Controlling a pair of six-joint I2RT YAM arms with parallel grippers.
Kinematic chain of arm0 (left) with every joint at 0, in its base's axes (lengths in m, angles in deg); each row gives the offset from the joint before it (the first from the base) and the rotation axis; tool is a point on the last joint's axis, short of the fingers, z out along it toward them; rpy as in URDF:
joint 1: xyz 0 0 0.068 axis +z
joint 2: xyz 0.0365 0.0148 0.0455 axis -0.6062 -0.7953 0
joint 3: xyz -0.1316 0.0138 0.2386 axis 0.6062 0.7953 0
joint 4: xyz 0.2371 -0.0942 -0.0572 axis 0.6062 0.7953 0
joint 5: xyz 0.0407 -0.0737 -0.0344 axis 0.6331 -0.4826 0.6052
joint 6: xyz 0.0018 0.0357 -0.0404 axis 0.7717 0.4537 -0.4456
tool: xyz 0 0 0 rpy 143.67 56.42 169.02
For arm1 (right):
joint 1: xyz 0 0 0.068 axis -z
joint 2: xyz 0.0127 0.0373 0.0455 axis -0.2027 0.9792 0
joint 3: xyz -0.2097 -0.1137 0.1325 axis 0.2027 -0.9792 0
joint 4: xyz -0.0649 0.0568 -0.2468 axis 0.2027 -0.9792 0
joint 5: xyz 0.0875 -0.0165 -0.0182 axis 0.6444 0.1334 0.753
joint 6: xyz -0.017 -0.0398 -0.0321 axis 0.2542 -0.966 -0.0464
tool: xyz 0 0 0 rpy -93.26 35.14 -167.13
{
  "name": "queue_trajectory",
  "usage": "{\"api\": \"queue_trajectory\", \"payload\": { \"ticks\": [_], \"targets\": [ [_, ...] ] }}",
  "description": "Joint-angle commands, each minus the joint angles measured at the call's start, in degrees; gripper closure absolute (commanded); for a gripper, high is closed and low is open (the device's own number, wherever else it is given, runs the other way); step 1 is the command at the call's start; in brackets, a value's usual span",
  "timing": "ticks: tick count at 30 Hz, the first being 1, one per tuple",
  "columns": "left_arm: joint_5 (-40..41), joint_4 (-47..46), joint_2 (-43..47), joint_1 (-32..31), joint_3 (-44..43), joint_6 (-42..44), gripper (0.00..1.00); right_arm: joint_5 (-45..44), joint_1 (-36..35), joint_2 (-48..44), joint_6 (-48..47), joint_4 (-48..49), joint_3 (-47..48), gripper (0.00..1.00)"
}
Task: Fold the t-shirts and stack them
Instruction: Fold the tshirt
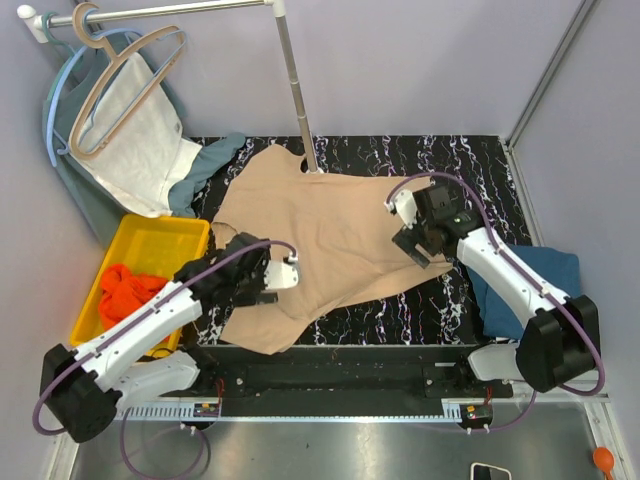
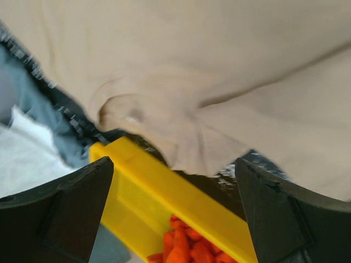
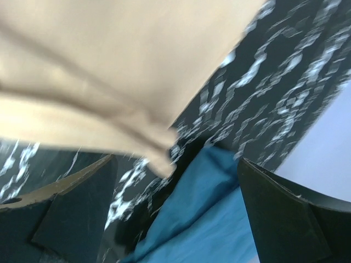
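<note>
A beige t-shirt [image 1: 320, 235] lies spread on the black marbled table [image 1: 450, 160]. My left gripper [image 1: 238, 268] hovers open over its left sleeve [image 2: 159, 120], with both fingers [image 2: 66, 213] empty. An orange-red t-shirt [image 1: 125, 285] is bunched in the yellow bin [image 1: 155, 240], whose rim [image 2: 164, 186] shows between my left fingers. My right gripper [image 1: 420, 245] is open above the beige shirt's hem end, holding nothing. A teal-blue t-shirt [image 1: 545, 270] lies at the table's right edge, partly under the right arm, and shows below the right gripper [image 3: 175, 213] as blue cloth [image 3: 208, 219].
A metal rack pole [image 1: 297, 90] stands at the beige shirt's far edge. Hangers [image 1: 120, 80] carry a white cloth [image 1: 140, 140] and a grey-green garment [image 1: 75, 190] at the back left, beside the bin. Walls close in on both sides.
</note>
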Motion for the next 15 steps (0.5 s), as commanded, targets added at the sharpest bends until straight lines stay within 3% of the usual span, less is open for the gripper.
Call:
{"api": "queue_trajectory", "payload": {
  "ticks": [1, 7, 15],
  "targets": [
    [-8.04, 10.68, 1.27, -4.16, -1.78, -6.57, 0.01, 3.17, -0.48, -2.94, 1.72, -5.03, -3.59, 0.0],
    [-13.66, 15.43, 1.88, -9.87, -2.49, -9.13, 0.01, 3.44, -0.57, -3.64, 5.76, -4.69, -3.95, 0.02],
    [-13.93, 16.23, 5.04, -14.44, 0.14, -8.51, 0.01, 4.67, -0.57, -3.38, 6.04, -2.04, -4.82, 0.07]
  ]
}}
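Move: The near sleeve I am after with my left hand lies about 10 cm back and practically in line, some 10 cm below. The shirt's neck opening is roughly 20 cm ahead and 12 cm left, the yellow box about 36 cm left and 5 cm ahead. From my right hand, the near hem corner lies about 8 cm right, 2 cm back and 11 cm down; the blue stack sits about 34 cm right and 8 cm back. I draw my open left hand back about 10 cm, drifting slightly right and a little down, until it hovers over the near sleeve, while I tip its fingers some 20 degrees closer to straight down and turn it slightly clockwise. My right hand eases about 4 cm back and 3 cm down beside the near hem corner, then waits there, open and clear of the cloth. ##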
